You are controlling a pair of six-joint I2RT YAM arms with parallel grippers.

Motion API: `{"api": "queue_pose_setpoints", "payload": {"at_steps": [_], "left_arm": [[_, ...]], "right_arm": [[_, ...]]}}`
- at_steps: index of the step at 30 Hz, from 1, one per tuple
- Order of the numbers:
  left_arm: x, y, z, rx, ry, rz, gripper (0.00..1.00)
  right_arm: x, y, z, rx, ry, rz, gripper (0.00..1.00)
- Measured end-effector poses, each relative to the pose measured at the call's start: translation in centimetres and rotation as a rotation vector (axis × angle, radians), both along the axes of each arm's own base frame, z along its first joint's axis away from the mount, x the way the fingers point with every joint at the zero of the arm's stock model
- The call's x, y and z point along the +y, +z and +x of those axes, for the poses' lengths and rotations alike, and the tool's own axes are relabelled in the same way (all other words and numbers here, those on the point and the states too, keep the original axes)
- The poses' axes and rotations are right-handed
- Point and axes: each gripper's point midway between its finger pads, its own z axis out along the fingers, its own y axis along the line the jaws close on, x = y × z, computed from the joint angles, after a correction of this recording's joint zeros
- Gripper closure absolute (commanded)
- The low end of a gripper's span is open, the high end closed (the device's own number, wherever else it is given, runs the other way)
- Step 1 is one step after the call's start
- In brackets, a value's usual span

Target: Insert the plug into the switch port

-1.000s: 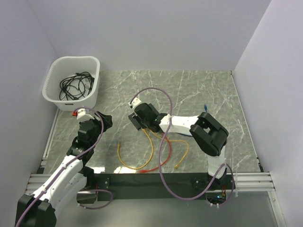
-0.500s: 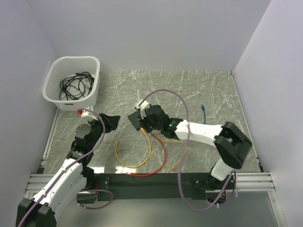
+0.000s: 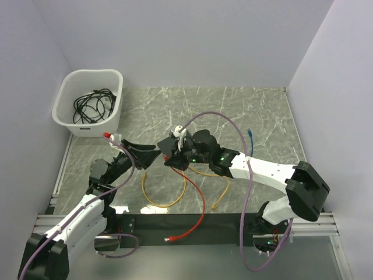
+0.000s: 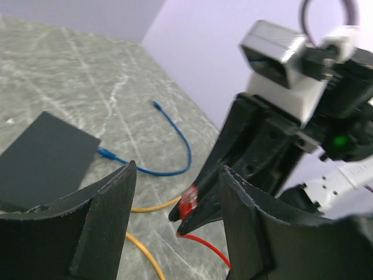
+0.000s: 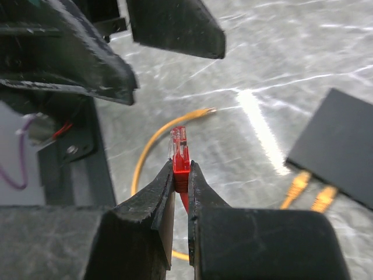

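In the right wrist view, my right gripper [image 5: 182, 169] is shut on a red plug [image 5: 179, 153], whose clear tip sticks out past the fingertips. The plug's red cable [image 3: 201, 201] trails to the table's near edge. My left gripper [image 4: 178, 169] is open and faces the right one, and the red plug [image 4: 188, 201] shows in the gap between its fingers. In the top view both grippers meet just in front of the flat black switch [image 3: 165, 145], left gripper [image 3: 152, 155] and right gripper [image 3: 170, 158] tip to tip. The switch [image 4: 44, 160] lies on the table with a blue cable [image 4: 169, 146] running up to its edge.
A yellow cable [image 3: 163, 198] loops on the marble near the arms, with two yellow plugs [image 5: 297, 184] at the switch [image 5: 344, 146] edge. A white basket [image 3: 64, 119] of black cables stands at the back left. Walls close in the table on three sides.
My right arm has stretched left and nearer with the red plug, dragging its cable. My left gripper has swung right and come level with it, its jaws narrowing a little.
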Motion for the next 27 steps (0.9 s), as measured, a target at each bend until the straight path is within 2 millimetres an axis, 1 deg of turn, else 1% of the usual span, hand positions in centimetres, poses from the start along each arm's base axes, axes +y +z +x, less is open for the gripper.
{"api": "queue_pose_setpoints", "payload": {"at_steps": [3, 8, 15, 19, 22, 23, 25, 26, 27], "left_arm": [[-0.4, 0.5, -0.9, -0.031, -0.046, -0.009, 0.37], [-0.8, 1.0, -1.8, -0.057, -0.086, -0.008, 0.41], [-1.5, 0.4, -2.4, -0.047, -0.133, 0.003, 0.51], [-2.4, -0.4, -2.8, -0.023, -0.167, 0.017, 0.56], [-3.0, -0.9, -2.8, -0.013, -0.175, 0.03, 0.65], [-3.2, -0.9, -2.8, -0.016, -0.176, 0.033, 0.71], [-3.5, -0.8, -2.9, -0.022, -0.179, 0.041, 0.75], [-3.6, -0.7, -2.9, -0.023, -0.18, 0.043, 0.81], [-3.7, -0.8, -2.9, -0.022, -0.181, 0.045, 0.85]], "right_arm": [[0.2, 0.0, -0.9, 0.031, 0.039, 0.018, 1.0], [0.7, 0.9, -1.5, 0.035, 0.078, 0.06, 1.0], [1.1, 1.7, -2.1, 0.048, 0.111, 0.097, 1.0], [1.2, 2.0, -2.1, 0.05, 0.117, 0.111, 1.0], [1.2, 1.9, -2.3, 0.061, 0.127, 0.11, 1.0], [1.1, 1.8, -2.3, 0.065, 0.126, 0.107, 1.0], [0.9, 1.6, -2.2, 0.07, 0.122, 0.106, 1.0], [0.8, 1.4, -2.2, 0.072, 0.121, 0.105, 1.0], [0.8, 1.4, -2.1, 0.073, 0.12, 0.105, 1.0]]}}
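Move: The red plug, held in the right fingers and poking about 2 cm to the left from them, level with that hand, lies some 5 cm to the right of the left hand, 1 cm back and 2 cm lower. From the left hand, the black switch is about 15 cm ahead, 7 cm right and 15 cm down; the loose yellow plug lies roughly 4 cm ahead, 4 cm left and 16 cm below. The left fingers come around the exposed end of the red plug and close most of the way onto it, while the right fingers keep their grip behind. The left hand first eases back and slightly up, then goes right and down, about 4 cm right and 3 cm back overall, swinging some 10 degrees clockwise. The right hand drifts about 2 cm back and a little up with the plug. ##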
